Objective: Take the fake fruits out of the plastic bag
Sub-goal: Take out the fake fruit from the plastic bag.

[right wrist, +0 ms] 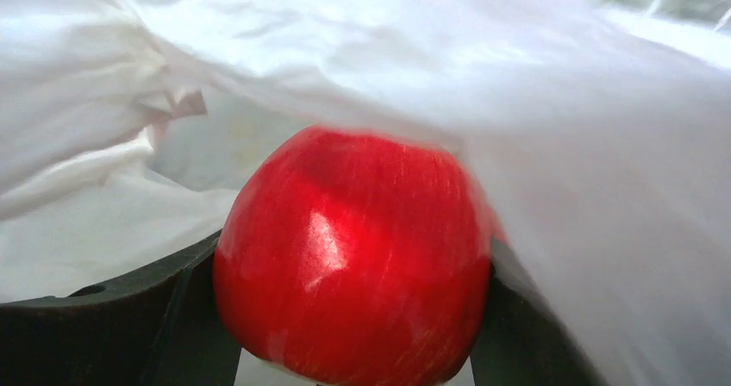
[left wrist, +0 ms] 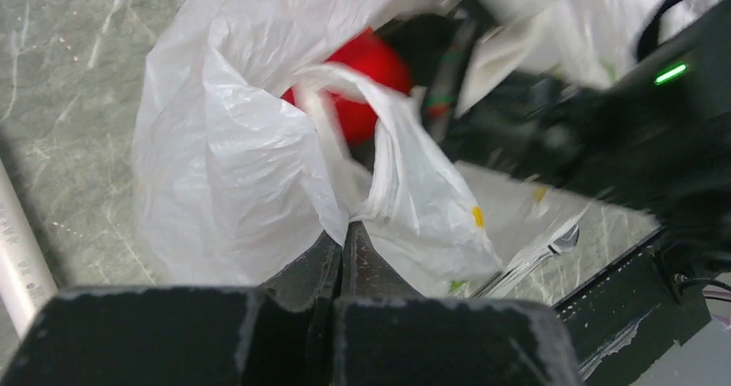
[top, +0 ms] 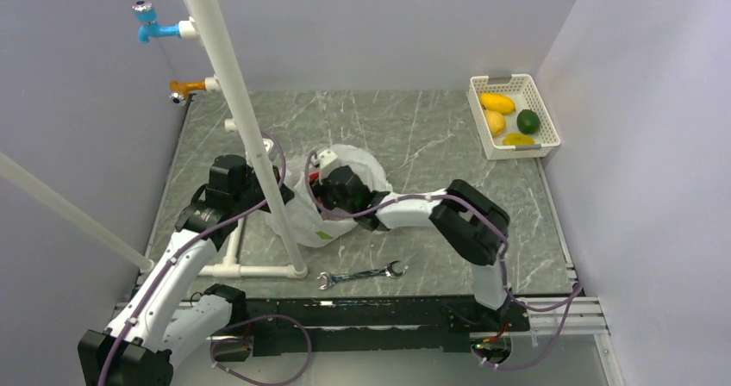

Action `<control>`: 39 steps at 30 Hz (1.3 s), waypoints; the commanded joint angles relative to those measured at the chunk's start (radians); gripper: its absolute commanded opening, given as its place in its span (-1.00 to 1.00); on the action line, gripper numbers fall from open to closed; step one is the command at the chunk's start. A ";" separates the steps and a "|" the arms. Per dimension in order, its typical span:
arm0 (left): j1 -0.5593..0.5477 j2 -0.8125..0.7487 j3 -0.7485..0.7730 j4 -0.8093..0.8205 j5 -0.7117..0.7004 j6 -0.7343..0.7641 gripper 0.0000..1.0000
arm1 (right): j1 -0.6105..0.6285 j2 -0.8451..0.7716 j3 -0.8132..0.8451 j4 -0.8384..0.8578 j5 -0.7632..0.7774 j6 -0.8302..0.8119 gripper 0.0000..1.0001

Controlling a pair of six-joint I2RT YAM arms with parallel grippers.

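The plastic bag (top: 310, 222) lies crumpled at the middle of the marble table, white and crinkly with small yellow and green prints. My left gripper (left wrist: 345, 227) is shut, pinching a fold of the plastic bag (left wrist: 241, 162) at its near edge. My right gripper (right wrist: 353, 317) reaches into the bag's mouth from the right. A shiny red apple (right wrist: 353, 257) sits between its two black fingers, which press on both sides. From the left wrist view the apple (left wrist: 371, 67) shows through the bag's opening, with the right arm dark beside it.
A white lattice basket (top: 515, 149) at the back right holds yellow fruits and a green one. A metal wrench (top: 362, 276) lies near the front edge. A white pipe frame (top: 250, 119) with a blue tap (top: 155, 26) and an orange tap (top: 185, 87) stands on the left.
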 commanded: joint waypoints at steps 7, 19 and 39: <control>0.002 0.043 0.025 -0.016 -0.040 0.026 -1.00 | -0.072 -0.288 -0.082 0.076 -0.168 0.096 -0.90; 0.001 0.020 0.022 0.002 -0.064 0.026 -1.00 | -0.119 -0.346 -0.114 -0.014 -0.681 0.131 -0.96; 0.001 0.083 0.023 0.024 0.061 0.031 -1.00 | -0.300 -0.709 -0.114 -0.203 -0.231 0.105 -1.00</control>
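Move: The red fake fruit is already in the right hand, inside the bag. The white basket for it lies about 50 cm to the right and 18 cm ahead, some 4 cm lower; the yellow mango in that basket is about 22 cm ahead and 46 cm right. The plastic bag's middle is around 4 cm right and 1 cm back, slightly below. From the left hand, the red fruit is about 8 cm ahead, 4 cm right and 12 cm below. The red fruit, still gripped in the right fingers, is drawn up out of the bag: first up some 11 cm, then back about 10 cm at roughly that height while the wrist swings counter-clockwise, finally steeply up again, forward and right, fingertips tipping upward. The left hand keeps its pinch on the bag's rim, sinking about 2 cm. ##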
